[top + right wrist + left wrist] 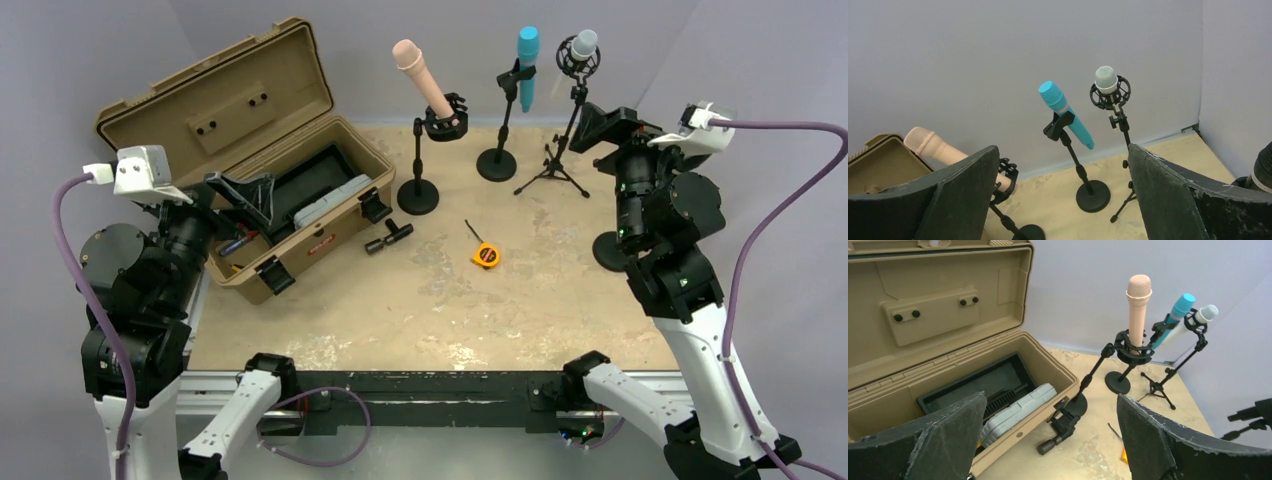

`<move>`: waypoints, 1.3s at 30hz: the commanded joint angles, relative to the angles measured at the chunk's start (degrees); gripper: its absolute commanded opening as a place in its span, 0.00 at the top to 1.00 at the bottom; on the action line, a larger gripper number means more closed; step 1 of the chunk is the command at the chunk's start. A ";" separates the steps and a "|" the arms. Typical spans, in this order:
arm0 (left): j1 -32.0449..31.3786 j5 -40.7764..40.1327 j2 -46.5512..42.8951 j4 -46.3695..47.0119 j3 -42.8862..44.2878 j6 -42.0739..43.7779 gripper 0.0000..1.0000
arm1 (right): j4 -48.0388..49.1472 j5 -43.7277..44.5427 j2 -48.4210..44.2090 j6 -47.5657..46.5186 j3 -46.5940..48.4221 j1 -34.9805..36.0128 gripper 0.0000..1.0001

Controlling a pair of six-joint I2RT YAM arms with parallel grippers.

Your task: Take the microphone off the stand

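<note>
Three microphones stand at the back of the table. A peach microphone leans in a shock mount on a round-base stand. A teal microphone sits in a clip on a round-base stand. A white-grey microphone sits in a shock mount on a tripod stand. All three also show in the left wrist view, peach, teal and white, and in the right wrist view, peach, teal and white. My left gripper is open and empty over the toolbox. My right gripper is open and empty, just right of the tripod stand.
An open tan toolbox with a grey case inside stands at the left. A black mic clip and an orange tape measure lie mid-table. Another black round base sits beside my right arm.
</note>
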 commanded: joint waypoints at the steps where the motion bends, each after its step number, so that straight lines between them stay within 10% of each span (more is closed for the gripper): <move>1: 0.41 4.34 0.24 1.56 -2.21 -1.02 0.00 | 1.45 -0.31 -0.05 0.48 0.01 -0.29 0.01; 18: 0.40 10.82 -2.51 -0.65 -8.93 -0.60 0.00 | 16.68 -22.21 6.15 -4.97 -5.17 -0.33 0.01; 26: 0.41 39.88 -0.17 -1.06 -15.00 2.18 0.00 | 20.05 -46.83 22.24 -9.83 5.11 -0.18 0.01; 39: 0.23 51.81 -9.04 1.54 -31.37 -2.77 0.00 | 12.18 -45.08 44.21 -19.52 28.27 2.73 0.06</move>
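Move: The pink microphone in its ring-holder stand is about 24 cm ahead of the right hand and 25 cm to its left, some 5 cm lower. The blue microphone lies about 36 cm ahead and 6 cm left, the white microphone about 37 cm ahead and 6 cm right, both slightly below hand height. From the left hand, the pink microphone is roughly 28 cm ahead and 25 cm to the right, a little below. Leftward and forward, gathering speed, the open right hand sweeps about 28 cm across the near side of the blue microphone towards the pink one, sinking slightly, turning some 40 degrees counter-clockwise and rolling its left side down until the handle sits ahead between the open fingers. The left hand, also open, drops about 16 cm and swings right and somewhat back, away from the case, turning clockwise and tipping down. ##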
